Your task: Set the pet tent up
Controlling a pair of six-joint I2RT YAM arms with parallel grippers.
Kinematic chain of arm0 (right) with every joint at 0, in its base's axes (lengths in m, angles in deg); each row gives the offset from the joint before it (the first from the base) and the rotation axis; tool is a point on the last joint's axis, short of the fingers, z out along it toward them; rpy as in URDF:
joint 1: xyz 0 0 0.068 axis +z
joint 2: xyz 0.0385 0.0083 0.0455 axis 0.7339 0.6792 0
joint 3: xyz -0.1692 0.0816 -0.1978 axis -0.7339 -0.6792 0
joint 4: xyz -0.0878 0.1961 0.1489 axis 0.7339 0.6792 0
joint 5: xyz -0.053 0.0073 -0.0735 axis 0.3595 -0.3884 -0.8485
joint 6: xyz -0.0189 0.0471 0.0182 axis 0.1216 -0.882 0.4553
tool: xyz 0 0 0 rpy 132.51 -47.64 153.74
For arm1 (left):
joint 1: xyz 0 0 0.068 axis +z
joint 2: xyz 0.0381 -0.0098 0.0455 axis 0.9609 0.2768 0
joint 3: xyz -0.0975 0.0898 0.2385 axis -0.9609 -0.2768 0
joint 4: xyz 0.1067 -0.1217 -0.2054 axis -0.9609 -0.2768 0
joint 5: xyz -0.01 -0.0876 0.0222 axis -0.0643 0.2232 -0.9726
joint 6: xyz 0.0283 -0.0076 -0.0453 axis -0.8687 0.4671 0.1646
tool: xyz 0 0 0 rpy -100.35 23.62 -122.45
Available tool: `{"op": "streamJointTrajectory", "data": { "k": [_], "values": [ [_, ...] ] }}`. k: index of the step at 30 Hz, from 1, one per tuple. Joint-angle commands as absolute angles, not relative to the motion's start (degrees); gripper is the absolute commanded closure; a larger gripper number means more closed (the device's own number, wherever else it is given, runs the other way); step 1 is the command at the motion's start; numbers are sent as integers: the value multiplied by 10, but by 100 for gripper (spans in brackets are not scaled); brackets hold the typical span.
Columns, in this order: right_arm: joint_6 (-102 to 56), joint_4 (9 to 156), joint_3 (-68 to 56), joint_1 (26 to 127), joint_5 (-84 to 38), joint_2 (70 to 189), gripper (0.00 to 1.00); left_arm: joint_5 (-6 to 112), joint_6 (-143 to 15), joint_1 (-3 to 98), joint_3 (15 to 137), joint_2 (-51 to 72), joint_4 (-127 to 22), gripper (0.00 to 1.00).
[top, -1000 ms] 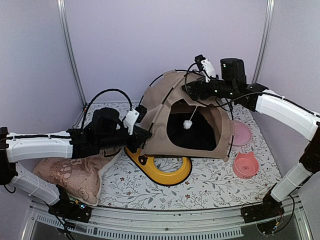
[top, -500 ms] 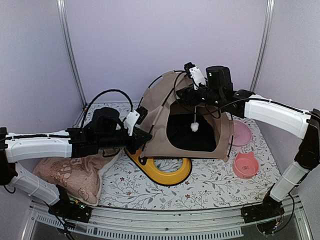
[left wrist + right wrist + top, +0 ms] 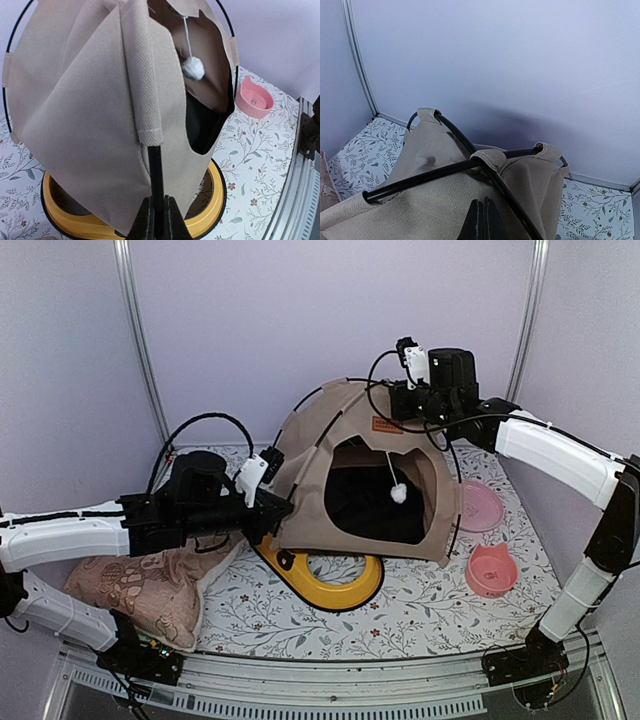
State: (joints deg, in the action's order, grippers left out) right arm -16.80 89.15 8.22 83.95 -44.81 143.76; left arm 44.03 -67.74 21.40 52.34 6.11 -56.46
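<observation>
The tan pet tent [image 3: 330,455] stands domed at the middle of the mat, opening facing the front, its white pompom [image 3: 398,494] hanging in the doorway. Its black poles [image 3: 450,169] cross at the top under fabric loops. My left gripper [image 3: 155,200] is shut on the black pole end [image 3: 155,170] that sticks out of the sleeve at the tent's lower left corner [image 3: 285,515]. My right gripper [image 3: 483,201] hovers at the tent's top [image 3: 397,408] by the brown label [image 3: 386,425], fingers pressed together against the fabric; whether they pinch any cloth I cannot tell.
A yellow double-bowl tray [image 3: 345,592] lies partly under the tent's front left. Two pink bowls [image 3: 490,570] [image 3: 482,505] sit to the right. A pinkish patterned cushion [image 3: 140,590] lies at the near left. Walls and metal rails stand close behind.
The right gripper has shut and shifted up and right to the tent's top. The tent has risen into a fuller dome. The left arm barely moved, still gripping the pole.
</observation>
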Motion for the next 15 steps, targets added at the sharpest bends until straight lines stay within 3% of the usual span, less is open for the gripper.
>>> {"op": "streamJointTrajectory", "data": {
  "k": [1, 9, 15],
  "values": [
    [-190, 933, 102, 835, -392, 1392, 97, 389, -711, 220, 541, 28, -562, 100],
    [-176, 952, 101, 828, -353, 1285, 59, 377, -799, 252, 586, 9, -497, 100],
    [-146, 957, 98, 803, -351, 1224, 38, 461, -855, 319, 633, 3, -450, 100]
  ]
}}
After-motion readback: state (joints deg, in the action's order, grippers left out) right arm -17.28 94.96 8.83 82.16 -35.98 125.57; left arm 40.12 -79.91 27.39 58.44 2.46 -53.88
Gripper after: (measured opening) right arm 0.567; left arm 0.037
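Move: The left fingers are shut on the pole at the pet tent's near left corner; the tent's middle lies roughly 15 cm ahead of that hand, 14 cm to its right and slightly lower. The yellow tray is about 6 cm to the left hand's right, level with it in reach, some 21 cm below. From the right hand at the crown, the tent's middle is about 18 cm down, 5 cm back and 3 cm left; the pink plate is some 18 cm right, 8 cm back, far below. Backing off the tent's crown, the right hand dips back first, then climbs about 13 cm while drawing some 9 cm back and 5 cm right, its shut fingers opening to over half. The left hand keeps its pinch on the pole and lifts it with gathering speed, about 9 cm up with a smaller shift forward and left, its fingers tipping upward by some 15 degrees. ##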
